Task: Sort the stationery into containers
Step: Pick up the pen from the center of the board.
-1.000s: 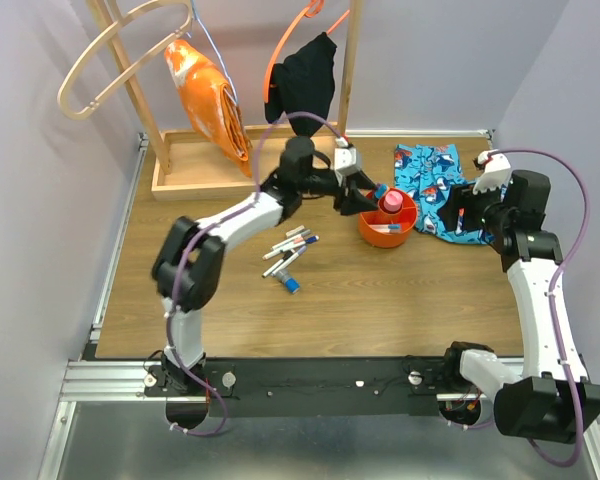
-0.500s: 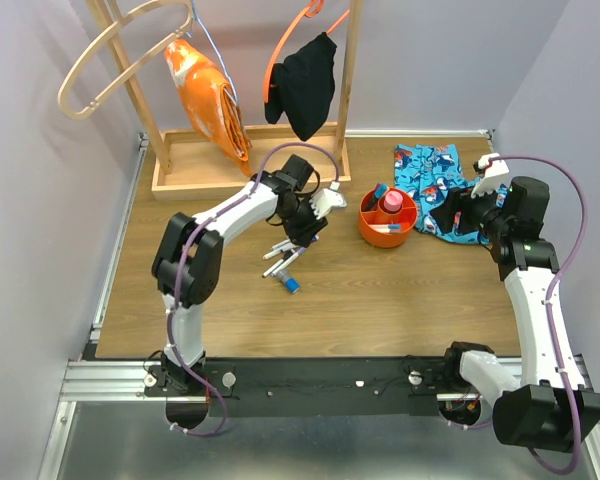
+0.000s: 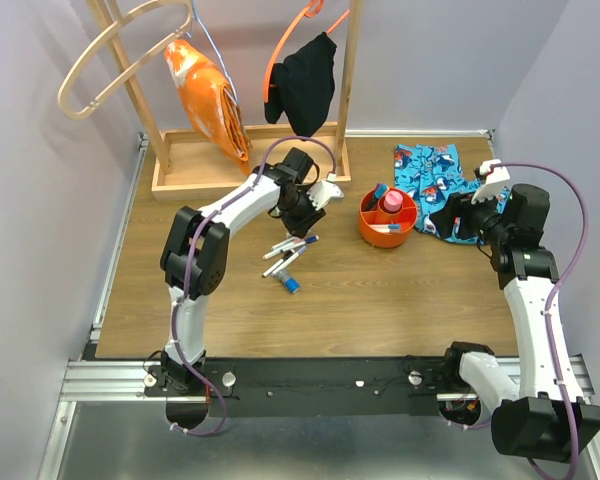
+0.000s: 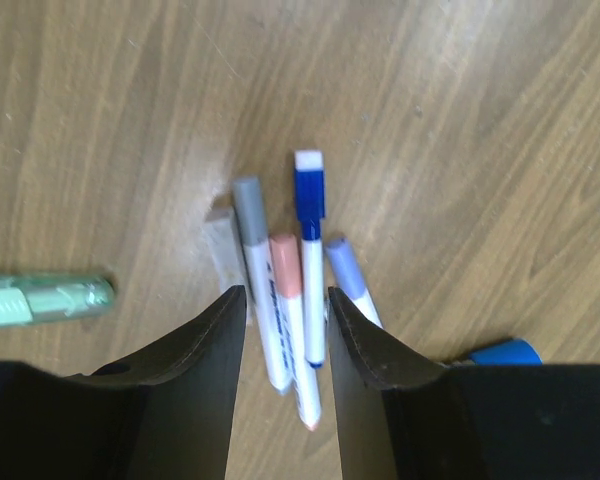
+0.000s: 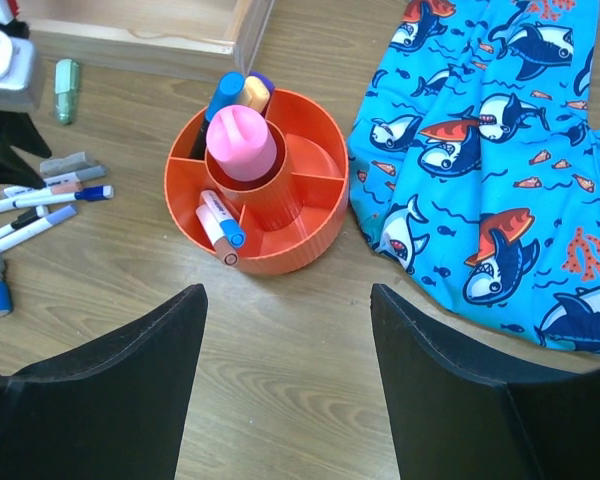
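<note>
Several loose pens (image 3: 290,245) lie on the wood left of the round orange tub (image 3: 387,236). My left gripper (image 3: 303,222) hangs over them, pointing down. In the left wrist view its jaws (image 4: 287,300) stand open astride a grey-capped pen (image 4: 250,215), a pink-capped pen (image 4: 285,275) and a blue-capped pen (image 4: 309,190). A purple-capped pen (image 4: 344,268) lies just outside the right finger. The tub (image 5: 280,262) holds a pink tube (image 5: 242,140) in its centre and a few markers (image 5: 218,222) in its compartments. My right gripper (image 5: 285,300) is open and empty, near the tub.
A blue shark-print cloth (image 5: 500,150) lies right of the tub. A small green item (image 4: 40,298) rests behind the pens, and a blue-capped piece (image 3: 292,285) lies nearer me. The wooden rack base (image 3: 200,175) with orange (image 3: 210,95) and black (image 3: 302,85) garments stands behind.
My left gripper swung from over the orange tub back left to the pens and came down over them, its jaws narrowing. The right arm drew back slightly.
</note>
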You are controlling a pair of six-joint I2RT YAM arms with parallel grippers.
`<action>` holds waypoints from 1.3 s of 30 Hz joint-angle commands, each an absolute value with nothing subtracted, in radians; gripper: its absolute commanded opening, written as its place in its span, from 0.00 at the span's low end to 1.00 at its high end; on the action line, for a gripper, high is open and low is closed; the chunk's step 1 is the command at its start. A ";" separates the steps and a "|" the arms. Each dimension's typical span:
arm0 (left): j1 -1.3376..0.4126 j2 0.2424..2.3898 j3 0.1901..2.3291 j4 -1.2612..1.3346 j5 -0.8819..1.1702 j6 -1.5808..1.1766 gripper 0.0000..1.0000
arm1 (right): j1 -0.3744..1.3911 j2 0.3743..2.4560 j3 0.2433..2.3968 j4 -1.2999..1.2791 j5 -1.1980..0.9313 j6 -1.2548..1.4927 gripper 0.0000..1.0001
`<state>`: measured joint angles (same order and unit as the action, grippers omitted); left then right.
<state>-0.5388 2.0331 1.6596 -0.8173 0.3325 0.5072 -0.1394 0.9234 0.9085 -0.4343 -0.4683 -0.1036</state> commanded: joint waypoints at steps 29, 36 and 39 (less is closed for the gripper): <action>-0.601 2.295 1.881 -0.905 0.324 0.508 0.26 | -0.144 0.942 0.902 -0.416 -0.425 -0.107 0.75; -0.603 2.166 1.957 -1.046 0.532 0.485 0.06 | -0.146 0.936 0.899 -0.425 -0.416 -0.123 0.75; -0.604 2.129 2.066 -1.081 0.670 0.460 0.05 | -0.144 0.931 0.894 -0.420 -0.419 -0.123 0.75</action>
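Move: The pen with the blue cap lies almost right under the left hand, its middle about 5 cm below and 1 cm to the right, with the capped end pointing right. The gray pen lies beside it, about 2 cm ahead of the hand; the red-ended pen's middle is level with the hand and 2 cm to its left; the green highlighter is some 8 cm ahead and 5 cm left. From the right hand the blue-capped pen is about 6 cm ahead, 32 cm left and 22 cm below. The left hand, fingers half open, slides about 3.5 cm to the right and sinks some 4.5 cm onto the capped end of the pen, keeping its slant down to the right, then closes and pinches the pen across its blue cap. With the cap gripped it starts to rise about 2.5 cm, drawing back towards the base by about the same and a little farther right, the wrist tipping some 5 to 10 degrees. ##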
